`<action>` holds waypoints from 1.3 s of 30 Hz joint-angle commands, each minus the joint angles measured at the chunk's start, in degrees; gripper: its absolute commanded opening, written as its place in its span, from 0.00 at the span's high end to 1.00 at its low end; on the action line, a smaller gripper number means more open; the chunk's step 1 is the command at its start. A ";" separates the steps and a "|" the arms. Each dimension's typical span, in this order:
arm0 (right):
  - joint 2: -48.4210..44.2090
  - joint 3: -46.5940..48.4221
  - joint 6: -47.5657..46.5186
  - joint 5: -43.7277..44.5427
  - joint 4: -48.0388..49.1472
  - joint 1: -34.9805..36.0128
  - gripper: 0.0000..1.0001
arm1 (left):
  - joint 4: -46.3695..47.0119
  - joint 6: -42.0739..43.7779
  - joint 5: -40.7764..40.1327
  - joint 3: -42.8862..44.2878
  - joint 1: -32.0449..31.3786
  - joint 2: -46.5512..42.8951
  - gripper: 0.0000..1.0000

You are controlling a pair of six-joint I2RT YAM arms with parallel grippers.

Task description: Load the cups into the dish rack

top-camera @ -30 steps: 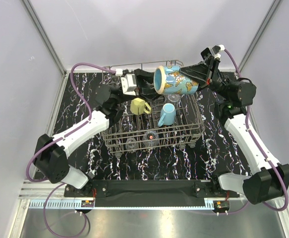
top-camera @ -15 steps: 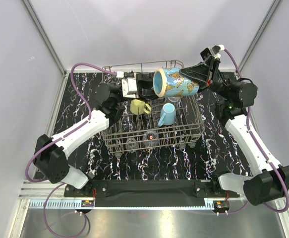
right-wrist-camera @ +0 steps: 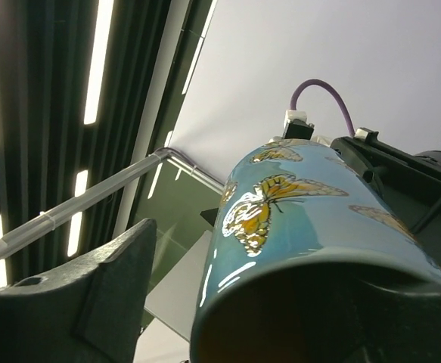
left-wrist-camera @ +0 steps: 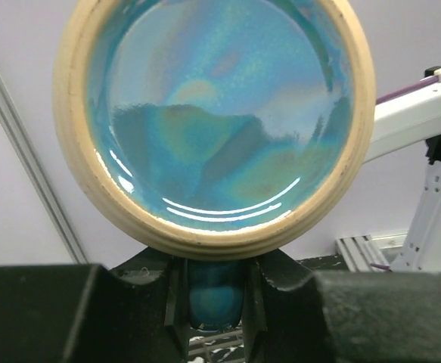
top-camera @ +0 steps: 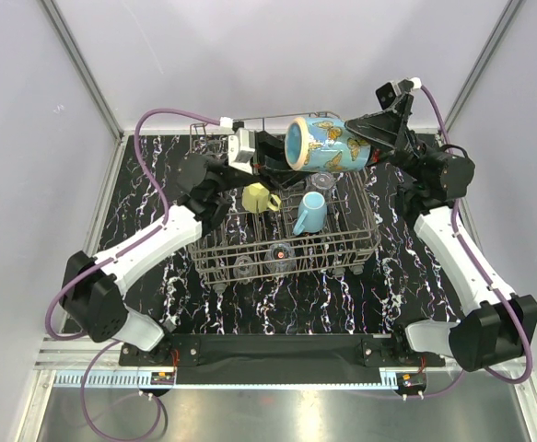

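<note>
A teal-blue cup with orange butterflies (top-camera: 328,145) hangs on its side in the air above the back of the dish rack (top-camera: 369,235). My left gripper (top-camera: 285,166) is shut on its handle. In the left wrist view the handle (left-wrist-camera: 214,299) sits pinched between the jaws, and the cup's cream-rimmed mouth (left-wrist-camera: 214,113) faces the camera. My right gripper (top-camera: 371,138) is open at the cup's base. In the right wrist view its left finger (right-wrist-camera: 107,295) stands clear of the cup's wall (right-wrist-camera: 311,227); the other finger is hidden.
In the rack stand a yellow mug (top-camera: 261,197), a light blue mug (top-camera: 310,214) and two clear glasses (top-camera: 280,255) (top-camera: 243,267) near its front. The rack rests on a black marbled mat (top-camera: 148,198) between white walls.
My right gripper has opened off the cup's base. The cup, held by my left gripper, has turned slightly.
</note>
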 commanded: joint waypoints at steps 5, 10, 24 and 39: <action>0.18 2.45 2.78 -9.56 -14.04 0.73 0.14 | 8.31 -8.77 1.25 0.81 -0.14 -7.14 1.00; -2.19 5.00 -10.86 -11.67 -32.39 -0.41 0.09 | 5.07 -12.99 -1.47 -1.22 1.62 -10.21 1.00; -6.85 9.93 -41.55 -10.97 -69.58 -10.32 0.00 | -21.55 -5.00 -12.28 -2.19 3.99 -18.30 1.00; -7.11 22.93 -77.06 14.05 -109.22 -14.65 0.00 | -49.23 5.46 -28.45 3.17 7.60 -17.96 1.00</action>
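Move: The butterfly mug hangs by its handle from the left fingers, its middle some 5 cm above that hand, 3 cm right and 1 cm ahead; from the right hand it is about 5 cm left and 2 cm lower. The dish rack's middle is roughly 9 cm ahead of the left hand and 38 cm down. In the rack, some 34 cm below that hand, the yellow mug is 8 cm ahead and 6 cm left, the light-blue cup 5 cm ahead and 5 cm right. The butterfly mug, its handle still pinched by the left fingers, is carried left about 8 cm over the rack; later that hand also goes forward and down, rolling some 30 degrees and swinging its fingertips forward and down. The right hand opens fully, comes free of the mug's mouth and withdraws downward about 13 cm, then also rightward and forward, tipping its fingers down. ##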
